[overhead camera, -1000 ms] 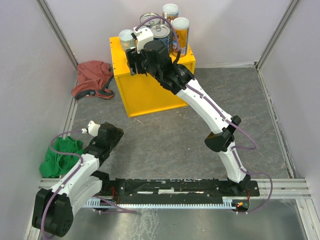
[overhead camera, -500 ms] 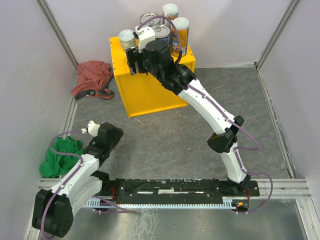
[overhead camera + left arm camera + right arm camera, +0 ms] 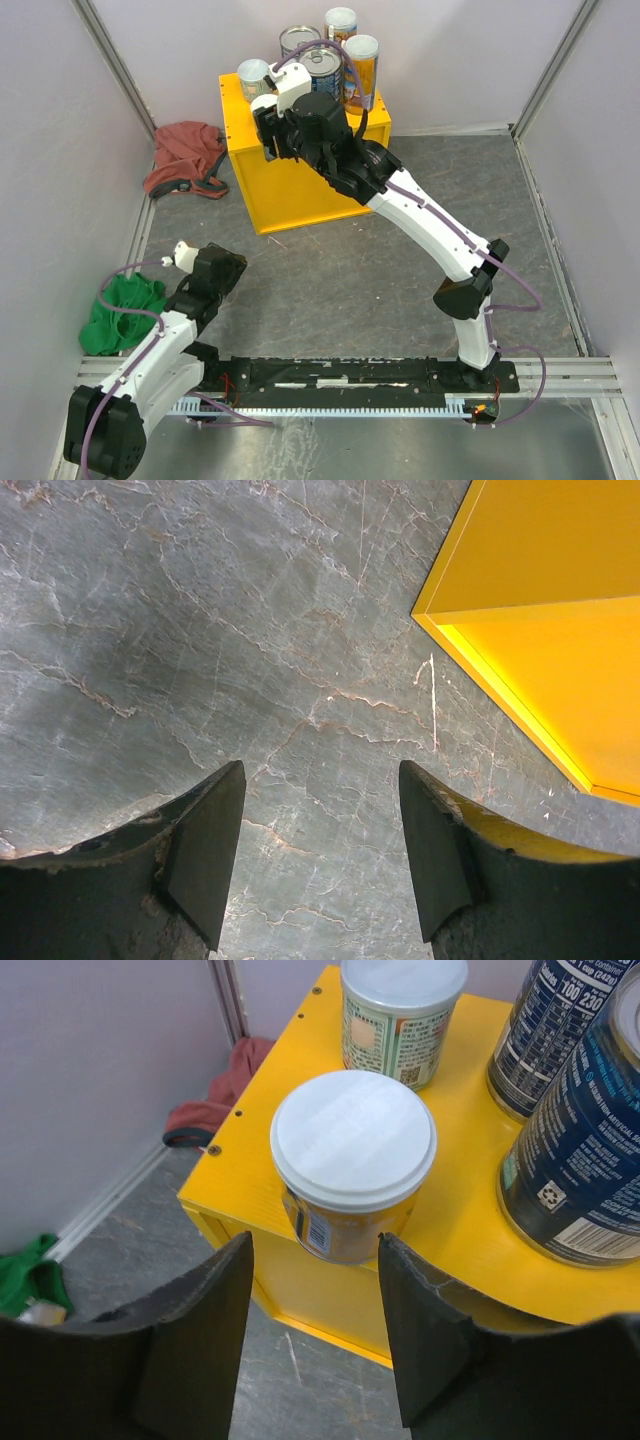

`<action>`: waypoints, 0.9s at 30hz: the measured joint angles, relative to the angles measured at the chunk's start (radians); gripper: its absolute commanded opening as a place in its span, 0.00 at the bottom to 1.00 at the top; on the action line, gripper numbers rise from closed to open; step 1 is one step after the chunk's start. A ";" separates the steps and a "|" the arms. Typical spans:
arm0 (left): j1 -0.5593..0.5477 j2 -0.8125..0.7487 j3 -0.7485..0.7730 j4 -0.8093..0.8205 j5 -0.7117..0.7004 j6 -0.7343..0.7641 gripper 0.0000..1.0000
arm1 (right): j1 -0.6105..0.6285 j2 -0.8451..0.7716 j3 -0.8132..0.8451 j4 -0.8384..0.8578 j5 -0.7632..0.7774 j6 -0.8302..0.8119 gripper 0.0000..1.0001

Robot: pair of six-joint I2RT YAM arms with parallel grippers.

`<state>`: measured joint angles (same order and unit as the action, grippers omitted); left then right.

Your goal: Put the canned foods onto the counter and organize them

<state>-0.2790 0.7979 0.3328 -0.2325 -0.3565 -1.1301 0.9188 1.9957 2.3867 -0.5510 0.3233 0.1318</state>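
On the counter (image 3: 250,1145), a yellow box, a short white-lidded can (image 3: 352,1160) stands upright near the front left edge. My right gripper (image 3: 315,1295) is open just short of it, touching nothing. Behind it stand another short can (image 3: 400,1010) and two blue-labelled tins (image 3: 590,1160). From above, the counter (image 3: 300,190) carries the tins (image 3: 322,65) and two tall orange cans (image 3: 361,65); my right gripper (image 3: 268,135) partly hides the near short can. My left gripper (image 3: 320,780) hangs open over the grey floor, empty, with the counter (image 3: 540,570) to its upper right.
A red cloth (image 3: 185,155) lies on the floor left of the yellow box, against the wall. A green cloth (image 3: 120,310) lies beside the left arm. Grey walls close the space on three sides.
My right gripper has drawn back a little from the short can on the counter, its jaws narrower, and the arm's elbow has swung right. The left arm has not moved.
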 measured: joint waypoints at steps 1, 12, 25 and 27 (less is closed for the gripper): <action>0.000 0.000 0.000 0.000 0.000 0.000 0.69 | 0.000 -0.001 0.000 0.005 0.003 -0.001 0.46; 0.000 -0.002 0.000 0.000 0.000 0.000 0.70 | -0.001 0.023 0.029 -0.004 0.021 0.000 0.32; 0.000 0.032 0.001 0.001 -0.008 0.001 0.70 | -0.034 0.113 0.089 -0.004 0.006 0.008 0.32; 0.000 0.037 0.001 0.001 -0.008 0.001 0.70 | -0.043 0.117 0.089 -0.004 -0.002 0.013 0.32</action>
<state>-0.2790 0.8349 0.3336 -0.2314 -0.3649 -1.1290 0.8757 2.1132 2.4756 -0.5552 0.3218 0.1448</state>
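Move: The right hand hangs just in front of the white-lidded can at the counter's front edge. The can's middle is about 5 cm ahead, 2 cm left and 2 cm lower. The green-label can stands roughly 8 cm beyond it and 3 cm farther left; the near dark-blue can is some 10 cm ahead of the hand and 12 cm to its right, about level in height. From the left hand, the white-lidded can lies about 14 cm ahead, 14 cm right and 28 cm up. Staying nearly in place at first, the right hand draws its open fingers together to about half their gap. It then goes some 3.5 cm forward and 3 cm down towards the front of the white-lidded can, wrist barely turning, until the narrowed fingertips come against the can's lower side and push it inward from the counter's front edge. ##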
